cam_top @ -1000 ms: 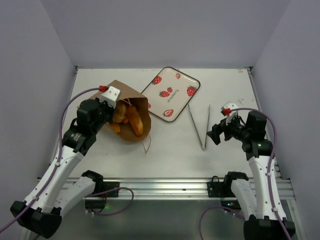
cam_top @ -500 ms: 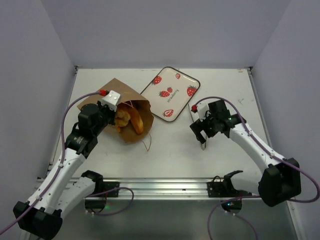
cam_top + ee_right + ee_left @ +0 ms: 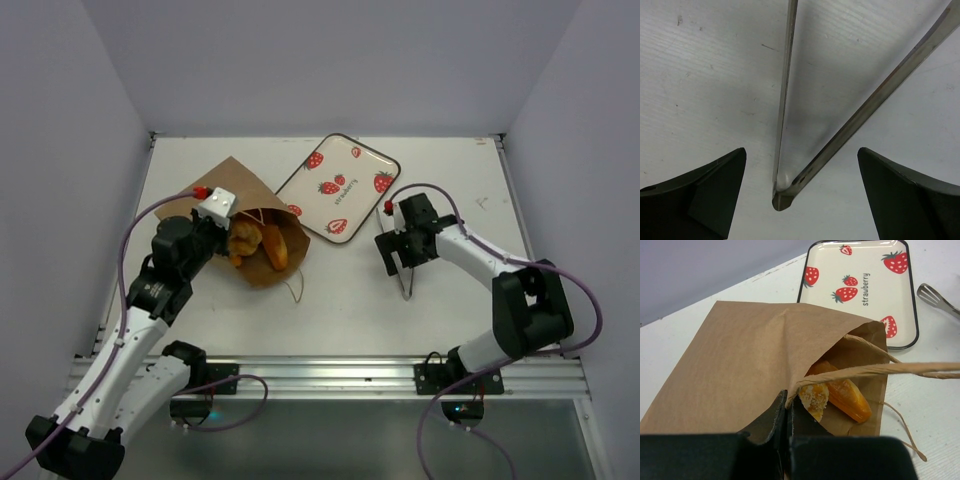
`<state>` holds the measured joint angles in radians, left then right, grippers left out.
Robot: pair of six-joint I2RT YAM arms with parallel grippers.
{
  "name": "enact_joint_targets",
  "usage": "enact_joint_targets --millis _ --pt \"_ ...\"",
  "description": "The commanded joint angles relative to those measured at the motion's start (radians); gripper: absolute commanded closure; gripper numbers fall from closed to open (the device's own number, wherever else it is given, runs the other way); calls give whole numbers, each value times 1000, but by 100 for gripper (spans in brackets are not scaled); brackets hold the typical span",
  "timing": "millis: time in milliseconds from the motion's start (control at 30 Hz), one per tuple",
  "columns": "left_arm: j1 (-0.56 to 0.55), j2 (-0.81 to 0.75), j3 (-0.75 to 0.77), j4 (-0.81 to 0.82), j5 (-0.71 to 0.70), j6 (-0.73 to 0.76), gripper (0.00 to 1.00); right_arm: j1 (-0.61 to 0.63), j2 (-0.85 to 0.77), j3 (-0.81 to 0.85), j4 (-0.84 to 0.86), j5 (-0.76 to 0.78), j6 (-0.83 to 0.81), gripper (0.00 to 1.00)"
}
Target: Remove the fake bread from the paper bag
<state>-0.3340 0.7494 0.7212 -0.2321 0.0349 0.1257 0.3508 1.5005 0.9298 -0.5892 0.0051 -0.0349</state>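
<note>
The brown paper bag (image 3: 243, 189) lies on its side at the left, its mouth facing right. My left gripper (image 3: 227, 238) is shut on the upper rim of that mouth (image 3: 788, 402) and holds it raised. Inside the paper bag (image 3: 740, 355), glossy orange fake bread (image 3: 273, 246) shows: a crumb-topped piece (image 3: 815, 398) beside a smooth oval one (image 3: 848, 395). A cord handle (image 3: 880, 370) stretches across the opening. My right gripper (image 3: 400, 263) hovers open over metal tongs (image 3: 408, 282), away from the bag. Its jaws (image 3: 801, 150) straddle the tongs' hinge end (image 3: 783, 197) without touching it.
A white strawberry-print tray (image 3: 356, 206) lies tilted just right of the bag's mouth, its near part visible in the left wrist view (image 3: 880, 302). The tongs' spread tips (image 3: 935, 295) point toward the back of the table. A second cord handle (image 3: 295, 288) trails in front of the bag.
My right arm has swung left from the table's right side and come down over the tongs, still open. The left gripper stays shut on the bag's rim, shifted slightly.
</note>
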Motion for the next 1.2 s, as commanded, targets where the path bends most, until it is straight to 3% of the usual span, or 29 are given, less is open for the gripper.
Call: enact_joint_targets --millis 0,467,567,833,933,1067,1167 --pt "6 -31 -8 63 39 -28 100 0 27 -23 81 8 96 1" --pt "7 -67 -45 89 40 -24 100 -44 202 30 138 47 154 3" --pt "6 -74 -54 93 36 -23 100 -84 245 47 138 21 162 11" --pt "6 -74 -52 96 42 -23 100 -113 236 40 138 -39 124 49" --pt "7 -71 -55 97 46 -26 100 -113 204 27 138 -43 95 55" --pt "6 -70 -55 97 49 -26 100 -119 153 20 132 -33 43 69" --pt "6 -73 -55 93 49 -28 100 -140 93 47 86 -51 -100 81"
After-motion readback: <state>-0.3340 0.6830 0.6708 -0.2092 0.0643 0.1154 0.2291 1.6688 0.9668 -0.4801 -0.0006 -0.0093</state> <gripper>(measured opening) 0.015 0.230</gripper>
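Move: The metal tongs lie open in a V just under my right hand: their middle is some 3 cm ahead, about 1 cm right and 4 cm below, with the hinge end towards my base. The strawberry tray is roughly 17 cm ahead and 12 cm left of that hand, and the paper bag about 4 cm ahead and 30 cm left. From my left hand the tongs are some 33 cm right, 3 cm ahead and 23 cm below. With my right hand I sink about 3.5 cm, wide-open fingers going down around the two arms of the tongs. Then I slide some 4 cm forward along them, away from the hinge, and 2.5 cm right, turning up to 15 degrees clockwise and partly back while the fingers close and pinch both arms together. My left hand keeps its shut grip on the bag's upper edge and handle, barely moving. ##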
